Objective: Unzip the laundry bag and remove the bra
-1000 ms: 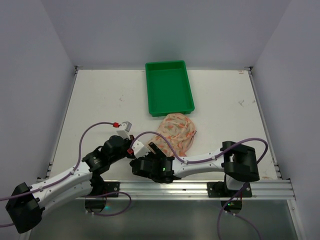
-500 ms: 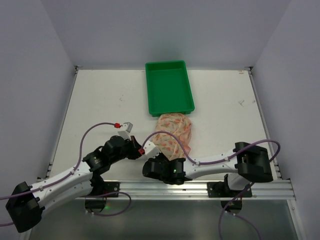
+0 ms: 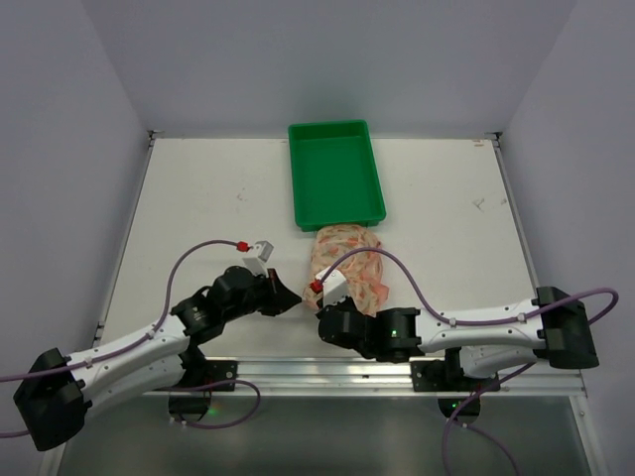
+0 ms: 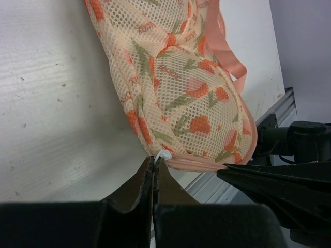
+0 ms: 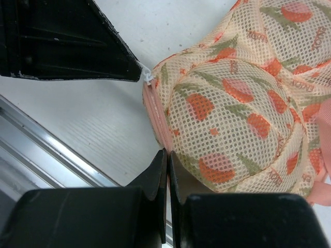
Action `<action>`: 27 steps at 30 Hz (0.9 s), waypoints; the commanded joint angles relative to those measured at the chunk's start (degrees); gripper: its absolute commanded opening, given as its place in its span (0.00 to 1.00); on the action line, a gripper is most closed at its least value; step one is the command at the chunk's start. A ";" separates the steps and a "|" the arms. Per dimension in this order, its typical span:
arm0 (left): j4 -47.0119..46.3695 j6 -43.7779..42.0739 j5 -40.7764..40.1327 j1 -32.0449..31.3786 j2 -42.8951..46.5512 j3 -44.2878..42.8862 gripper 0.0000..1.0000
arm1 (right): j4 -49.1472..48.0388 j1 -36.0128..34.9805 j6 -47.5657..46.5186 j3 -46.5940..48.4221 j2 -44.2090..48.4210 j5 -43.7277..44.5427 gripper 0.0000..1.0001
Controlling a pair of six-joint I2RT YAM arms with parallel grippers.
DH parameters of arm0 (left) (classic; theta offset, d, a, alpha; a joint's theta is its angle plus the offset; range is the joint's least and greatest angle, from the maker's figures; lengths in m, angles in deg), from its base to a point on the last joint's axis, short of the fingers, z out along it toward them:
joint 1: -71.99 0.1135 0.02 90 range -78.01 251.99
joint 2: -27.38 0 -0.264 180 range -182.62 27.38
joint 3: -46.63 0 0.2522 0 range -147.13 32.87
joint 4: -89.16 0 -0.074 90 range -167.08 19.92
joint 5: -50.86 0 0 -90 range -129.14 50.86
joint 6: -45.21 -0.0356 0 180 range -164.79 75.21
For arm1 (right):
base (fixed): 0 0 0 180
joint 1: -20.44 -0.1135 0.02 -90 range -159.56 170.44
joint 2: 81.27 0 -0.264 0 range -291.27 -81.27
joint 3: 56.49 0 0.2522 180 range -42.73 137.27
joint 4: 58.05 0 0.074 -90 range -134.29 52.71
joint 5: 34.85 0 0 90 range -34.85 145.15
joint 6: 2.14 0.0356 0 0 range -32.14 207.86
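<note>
The laundry bag (image 3: 352, 260) is pale mesh with an orange-red floral print and lies on the table just below the green tray. My left gripper (image 4: 154, 159) is shut on the small white zipper pull (image 4: 163, 155) at the bag's near end. My right gripper (image 5: 166, 151) is shut on the pink zipper edging (image 5: 158, 121) of the same end, a little to the right of the pull (image 5: 148, 76). Both sets of fingers are a little apart at the bag's near end (image 3: 316, 294). The zipper looks closed. The bra is hidden.
A green rectangular tray (image 3: 334, 174) stands at the back centre, its near edge touching the bag. A pink loop (image 4: 230, 54) hangs off the bag's far side. The table's metal front rail (image 3: 397, 372) runs just on the near side of both wrists.
My right gripper slid right along the bag's near edge and shut on the pink edging. Its arm swung out to the right. The left gripper shifted slightly right, still holding the pull.
</note>
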 commanded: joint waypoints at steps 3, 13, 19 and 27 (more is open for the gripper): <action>5.83 -2.96 -15.20 3.03 -1.49 -0.24 0.00 | 10.04 -0.59 2.22 -1.22 3.41 -2.49 0.00; 7.68 -2.87 -14.67 3.12 -0.61 0.64 0.00 | 11.62 -0.42 5.11 2.72 -0.54 -3.37 0.65; 11.81 -0.50 -11.78 3.03 3.52 1.87 0.22 | 13.56 7.48 13.80 1.86 3.05 -7.23 0.92; 16.82 1.53 -6.50 1.19 9.23 0.82 0.73 | 12.94 23.65 17.33 -3.24 13.77 -16.02 0.94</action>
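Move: Between the left fingers is the white zipper pull, at the laundry bag's near left corner; the bag's middle lies about 11 cm ahead of that hand, 12 cm to its right and some 7 cm lower. The right hand, pinching the bag's pink trim, has that middle roughly 15 cm ahead, 6 cm to its right and 7 cm below, and the zipper pull about 4 cm ahead and 6 cm to its left. The green box's middle is some 38 cm ahead of the right hand and 5 cm to its right, about 8 cm lower. Lowering the bag's near end, the left hand carries the zipper pull about 4 cm left, 2 cm forward and 3 cm down, then opens to free it and draws back. The right hand opens off the trim while easing right, down and slightly back, then swings forward some 6 cm, right and up towards the bag's right edge, turning about 20 degrees clockwise. ##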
